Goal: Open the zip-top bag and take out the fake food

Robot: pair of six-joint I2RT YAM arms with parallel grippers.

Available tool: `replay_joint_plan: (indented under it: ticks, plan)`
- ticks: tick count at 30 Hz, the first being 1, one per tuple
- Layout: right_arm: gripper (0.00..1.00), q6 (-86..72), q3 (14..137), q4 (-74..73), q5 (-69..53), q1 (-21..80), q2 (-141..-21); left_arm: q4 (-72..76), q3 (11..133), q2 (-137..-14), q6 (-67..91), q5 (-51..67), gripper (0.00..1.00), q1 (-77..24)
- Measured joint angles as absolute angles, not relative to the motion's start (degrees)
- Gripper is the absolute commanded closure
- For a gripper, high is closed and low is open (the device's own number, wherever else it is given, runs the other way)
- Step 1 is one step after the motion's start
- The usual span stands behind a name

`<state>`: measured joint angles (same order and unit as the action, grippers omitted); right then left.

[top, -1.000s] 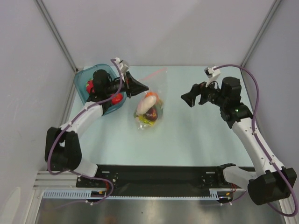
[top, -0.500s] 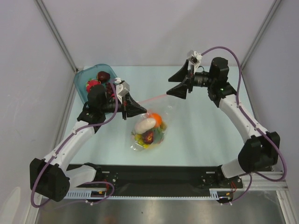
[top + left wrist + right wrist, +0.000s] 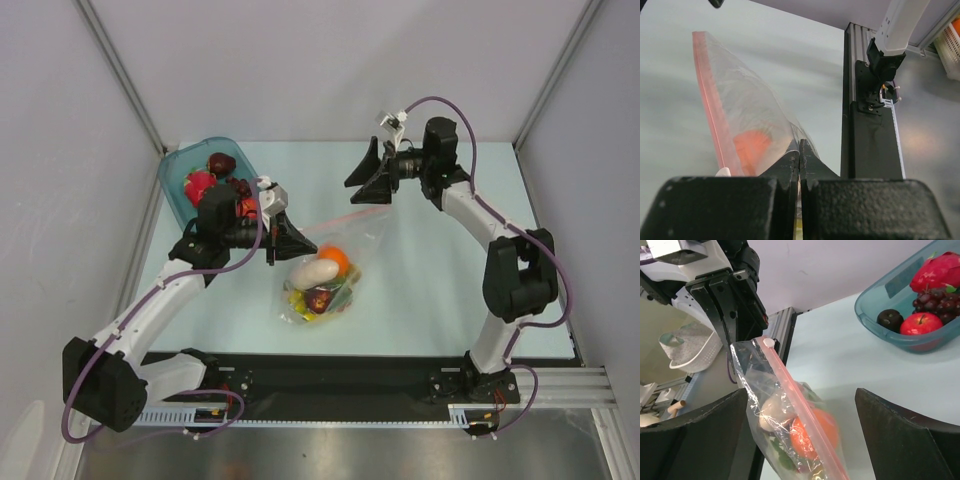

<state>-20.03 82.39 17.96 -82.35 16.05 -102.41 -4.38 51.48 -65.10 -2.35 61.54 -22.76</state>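
Note:
The zip-top bag (image 3: 345, 240) hangs tilted over mid-table, its lower end resting on the surface. My left gripper (image 3: 303, 240) is shut on the bag's film at the left end of its pinkish-red zip strip (image 3: 345, 215); the left wrist view shows the jaws (image 3: 800, 149) pressed together on clear plastic. Inside the bag lies the fake food: an orange (image 3: 335, 259), a white oval piece (image 3: 312, 272) and a dark purple piece (image 3: 320, 298). My right gripper (image 3: 366, 178) stands open just beyond the strip's far end, apart from it. In the right wrist view the strip (image 3: 800, 407) runs between its spread fingers.
A teal tray (image 3: 178, 172) with red fruit and dark grapes sits at the far left, right behind my left arm. Enclosure walls close the back and both sides. A black rail (image 3: 340, 375) runs along the near edge.
My left gripper has pulled the bag away from the tray toward the near middle and kept its zip edge held up. The right arm has swung left and back, ending beside the strip's far end.

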Motion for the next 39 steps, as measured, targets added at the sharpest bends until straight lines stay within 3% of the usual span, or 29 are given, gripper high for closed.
replay_joint_plan:
  ticks: [17, 21, 23, 24, 27, 31, 39]
  plan:
    - [0.12, -21.5, 78.9, 19.7, -84.6, 21.2, -107.3, -8.3, 54.1, -65.1, -5.5, 59.6, 1.00, -23.5]
    - [0.30, -26.7, 75.8, 26.5, -84.7, 21.9, -107.2, -8.3, 54.1, -65.1, -5.8, 58.5, 1.00, -23.5]
    - [0.36, -37.3, 72.6, 39.5, -84.9, 22.5, -107.4, -8.3, 54.1, -65.1, -6.1, 57.8, 1.00, -23.5]
    - [0.49, -44.4, 71.8, 46.0, -85.2, 22.8, -107.7, -8.3, 54.1, -65.1, -6.1, 57.3, 1.00, -23.5]
    - [0.64, -62.6, 72.9, 59.9, -85.4, 23.7, -109.6, -8.4, 54.1, -65.1, -6.1, 55.8, 1.00, -23.5]
    - [0.64, -75.1, 73.7, 68.8, -85.4, 24.5, -111.2, -8.8, 54.1, -65.2, -6.1, 53.1, 1.00, -23.5]
    - [0.59, -83.4, 74.8, 73.1, -85.4, 23.7, -111.5, -9.7, 54.1, -65.2, -6.1, 48.7, 1.00, -23.5]
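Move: The bag's zip edge, by its middle, lies about 9 cm back of the open right hand, 2 cm to its left and 5 cm below; its free corner is roughly 5 cm back, 5 cm right and 4 cm below. The orange sits some 17 cm back, 5 cm left and 15 cm below that hand. From the left hand, already pinching the mouth's other end, the edge's middle is 4 cm ahead, 7 cm right, about level. Right hand dips, then rises, about 7 cm back-left towards the zip edge, narrowing its fingers; left keeps pinching. ##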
